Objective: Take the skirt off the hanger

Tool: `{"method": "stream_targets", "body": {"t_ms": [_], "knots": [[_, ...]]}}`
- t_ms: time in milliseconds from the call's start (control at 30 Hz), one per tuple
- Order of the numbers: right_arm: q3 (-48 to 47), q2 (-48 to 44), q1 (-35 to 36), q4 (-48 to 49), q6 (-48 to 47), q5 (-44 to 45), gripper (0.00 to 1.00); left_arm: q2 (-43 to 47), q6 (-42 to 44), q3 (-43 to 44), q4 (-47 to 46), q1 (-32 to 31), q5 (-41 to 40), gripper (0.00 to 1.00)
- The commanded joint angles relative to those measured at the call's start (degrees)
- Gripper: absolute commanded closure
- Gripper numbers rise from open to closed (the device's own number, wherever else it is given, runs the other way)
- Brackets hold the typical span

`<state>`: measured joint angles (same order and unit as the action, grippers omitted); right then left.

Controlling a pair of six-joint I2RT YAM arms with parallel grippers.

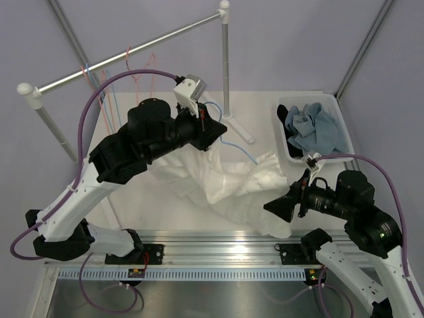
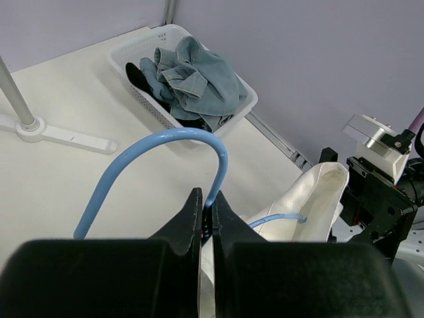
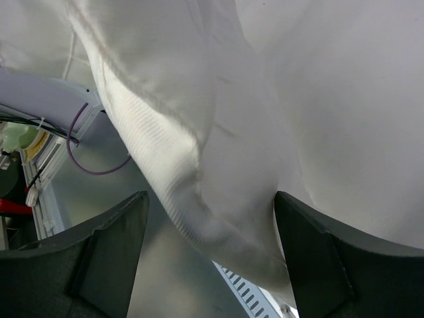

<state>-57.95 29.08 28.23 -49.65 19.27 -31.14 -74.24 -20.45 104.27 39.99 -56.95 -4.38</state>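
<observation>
A white skirt on a hanger shows. A bit of black fabric lies in the white basket under blue denim; it also shows in the left wrist view. Thin pink wire hangers hang bare on the rail. My left gripper is shut on a light-blue wire hanger that carries the white skirt, its fingertips pinching the wire. My right gripper is open, jaws wide on either side of the skirt's ribbed edge.
The white basket stands at the back right with crumpled jeans in it. The clothes rail crosses the back, its post foot on the table. A light-blue hanger hangs on the rail. A metal track runs along the near edge.
</observation>
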Motion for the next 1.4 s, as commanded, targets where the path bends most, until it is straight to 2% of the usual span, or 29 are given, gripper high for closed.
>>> {"method": "stream_targets", "body": {"t_ms": [0,67,100,167,233,567,633,667,700,933,1033,1100,1167,1267,1367], "knots": [[0.91,-2.70,0.42,1.92,0.24,-2.88,0.18,1.55,1.29,3.13,-2.11,0.00,-2.38,1.00],[1.09,-3.59,0.42,2.01,0.86,-2.27,0.24,1.64,1.46,2.96,-2.11,0.00,-2.47,1.00],[0.91,-3.85,0.34,1.84,0.86,-2.18,0.38,1.73,1.38,2.96,-2.19,0.08,-2.39,1.00],[0.47,-4.03,0.34,1.40,0.95,-2.17,0.50,1.73,1.46,2.87,-2.28,0.08,-2.39,1.00],[-0.14,-3.60,0.34,0.26,0.95,-2.18,0.57,1.64,1.72,2.87,-2.20,0.26,-2.39,1.00],[-1.20,-4.56,0.42,-3.79,0.68,-0.51,0.56,1.47,3.22,4.10,-0.88,1.66,-3.53,1.00],[-1.37,-4.73,0.42,-4.40,0.51,-0.24,0.58,1.38,3.22,4.45,-0.79,1.84,-3.44,1.00],[-1.46,-4.73,0.34,-4.49,0.51,-0.15,0.66,1.29,3.13,4.54,-0.96,1.93,-3.35,1.00],[-1.63,-4.65,0.42,-4.58,0.60,0.19,0.99,1.20,3.13,4.63,-0.96,1.93,-3.18,1.00],[-3.48,-5.79,0.34,-6.16,1.91,4.85,1.00,1.29,3.04,4.89,-1.58,2.19,-3.53,1.00],[-5.93,-7.02,0.42,-8.18,2.35,8.01,1.00,1.64,2.96,4.54,-1.58,2.28,-5.28,1.00],[-8.39,-8.85,0.34,-9.85,3.32,11.79,1.00,2.43,2.43,3.14,-1.93,2.37,-9.57,1.00],[-11.02,-10.26,0.42,-11.60,4.37,15.30,1.00,5.23,0.77,-0.97,-4.38,2.54,-15.35,1.00],[-14.45,-12.90,0.34,-14.93,4.81,19.96,1.00,10.77,-1.34,-8.26,-10.88,3.25,-19.77,1.00],[-18.14,-14.66,0.34,-18.63,4.90,24.53,1.00,14.03,-2.93,-10.92,-14.32,3.86,-20.84,1.00]]}}
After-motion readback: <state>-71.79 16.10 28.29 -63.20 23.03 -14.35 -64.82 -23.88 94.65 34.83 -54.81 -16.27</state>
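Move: Bunched at the right hand's half-spread fingers is the skirt's near-right edge, about 2 cm back of the hand point and level with it. The hanger's right end lies roughly 6 cm ahead, 5 cm left and 8 cm higher. The basket of denim stands some 35 cm ahead and 20 cm right, 26 cm lower. From the left hand, already gripping the hanger below its hook, that skirt edge is about 12 cm back, 15 cm right and 16 cm down. Easing back about 2 cm, the right hand shuts its fingers on the skirt's edge, then pulls it right, up and back, some 9 cm in all, turning a little clockwise. The left hand keeps its pinch below the hook, creeps slightly forward, then draws the hanger left, away from the right hand, ending about 6 cm to the left and turned about 15 degrees counter-clockwise. ##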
